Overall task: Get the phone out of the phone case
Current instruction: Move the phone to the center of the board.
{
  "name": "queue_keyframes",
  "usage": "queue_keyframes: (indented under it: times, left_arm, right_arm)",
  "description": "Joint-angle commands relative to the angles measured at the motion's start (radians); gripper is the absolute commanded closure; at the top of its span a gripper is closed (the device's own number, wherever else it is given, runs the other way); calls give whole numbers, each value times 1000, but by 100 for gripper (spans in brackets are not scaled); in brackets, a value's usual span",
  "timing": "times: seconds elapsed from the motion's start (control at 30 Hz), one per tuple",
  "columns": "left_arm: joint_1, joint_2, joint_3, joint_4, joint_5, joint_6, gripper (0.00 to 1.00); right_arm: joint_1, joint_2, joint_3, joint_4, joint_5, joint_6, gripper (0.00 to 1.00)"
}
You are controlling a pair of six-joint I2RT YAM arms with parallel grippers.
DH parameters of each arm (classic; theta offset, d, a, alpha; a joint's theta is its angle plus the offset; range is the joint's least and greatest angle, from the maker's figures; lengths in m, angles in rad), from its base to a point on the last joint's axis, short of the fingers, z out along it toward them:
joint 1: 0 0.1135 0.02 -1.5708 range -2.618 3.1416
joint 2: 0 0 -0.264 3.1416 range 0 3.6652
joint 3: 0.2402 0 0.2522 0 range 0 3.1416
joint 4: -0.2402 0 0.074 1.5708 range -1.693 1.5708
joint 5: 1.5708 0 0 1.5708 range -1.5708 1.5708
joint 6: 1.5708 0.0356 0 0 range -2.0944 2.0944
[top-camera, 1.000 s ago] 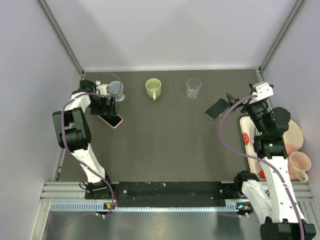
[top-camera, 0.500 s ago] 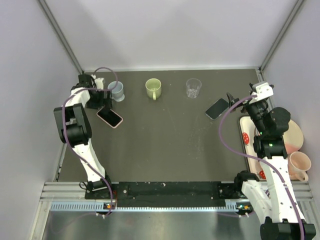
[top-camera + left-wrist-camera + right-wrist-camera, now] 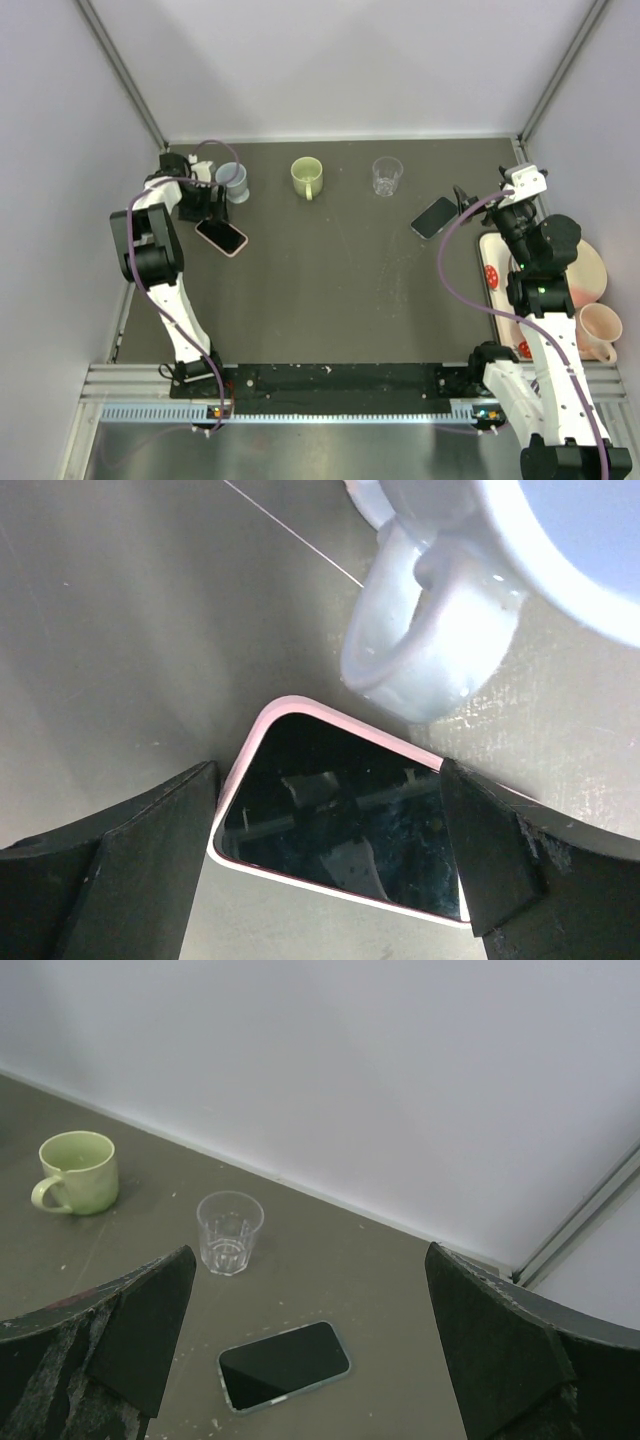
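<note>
A phone in a pink case (image 3: pixel 221 236) lies screen up at the left of the table, just in front of a blue-grey mug (image 3: pixel 234 181). My left gripper (image 3: pixel 201 207) hangs open over its far end. In the left wrist view the pink-cased phone (image 3: pixel 340 820) shows between the two spread fingers (image 3: pixel 150 860), with the blue-grey mug's handle (image 3: pixel 430 650) just beyond it. A second phone in a grey-green case (image 3: pixel 434 217) lies at the right. My right gripper (image 3: pixel 463 200) stands open above and behind that phone (image 3: pixel 285 1365), holding nothing.
A green mug (image 3: pixel 306 177) and a clear glass (image 3: pixel 387 175) stand at the back of the table. A white tray (image 3: pixel 492 272), a pink plate (image 3: pixel 588 268) and a pink mug (image 3: pixel 600 330) sit at the right edge. Grey walls close in the table.
My left wrist has swung left, away from the blue-grey mug, then drifted slightly back toward the pink-cased phone. Both phones and the right arm have stayed put.
</note>
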Motion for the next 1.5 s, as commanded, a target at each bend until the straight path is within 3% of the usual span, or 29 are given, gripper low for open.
queue_keyframes:
  times: [0.0,0.27,0.57,1.2,1.47]
  left_arm:
    - [-9,-38,-53,-34,94,64,5]
    - [-39,-62,-120,-54,133,110,7]
    - [-147,-119,-185,-63,116,153,7]
    - [-487,-207,-246,-235,202,263,7]
    - [-496,-353,-235,-135,176,166,4]
  right_arm:
    - [10,1,-11,37,-1,-10,1]
    - [10,-1,-9,38,-1,-10,1]
    - [10,-2,-11,38,1,-10,1]
    - [10,-2,-12,38,1,-14,1]
    - [10,2,-14,40,3,-16,1]
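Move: Just under the open left fingers, whose left tip is already at the narrow end of the pink-cased phone, the phone's middle lies about 3 cm back, 2 cm right and 2 cm below. The blue mug stands some 9 cm ahead and 6 cm right, the green mug 11 cm ahead and 27 cm right. The board's middle is roughly 35 cm right and 9 cm back. From the idle right hand, the phone lies about 70 cm left, 8 cm ahead and 33 cm below. Sweeping low over the board, the left hand goes some 22 cm right and 13 cm back towards the board's middle, slowly at first, then faster, its left fingertip pushing the cased phone along by the end. The wrist turns about 45 degrees clockwise, the fingers stay open, and the hand rises about 1 cm at the finish. ##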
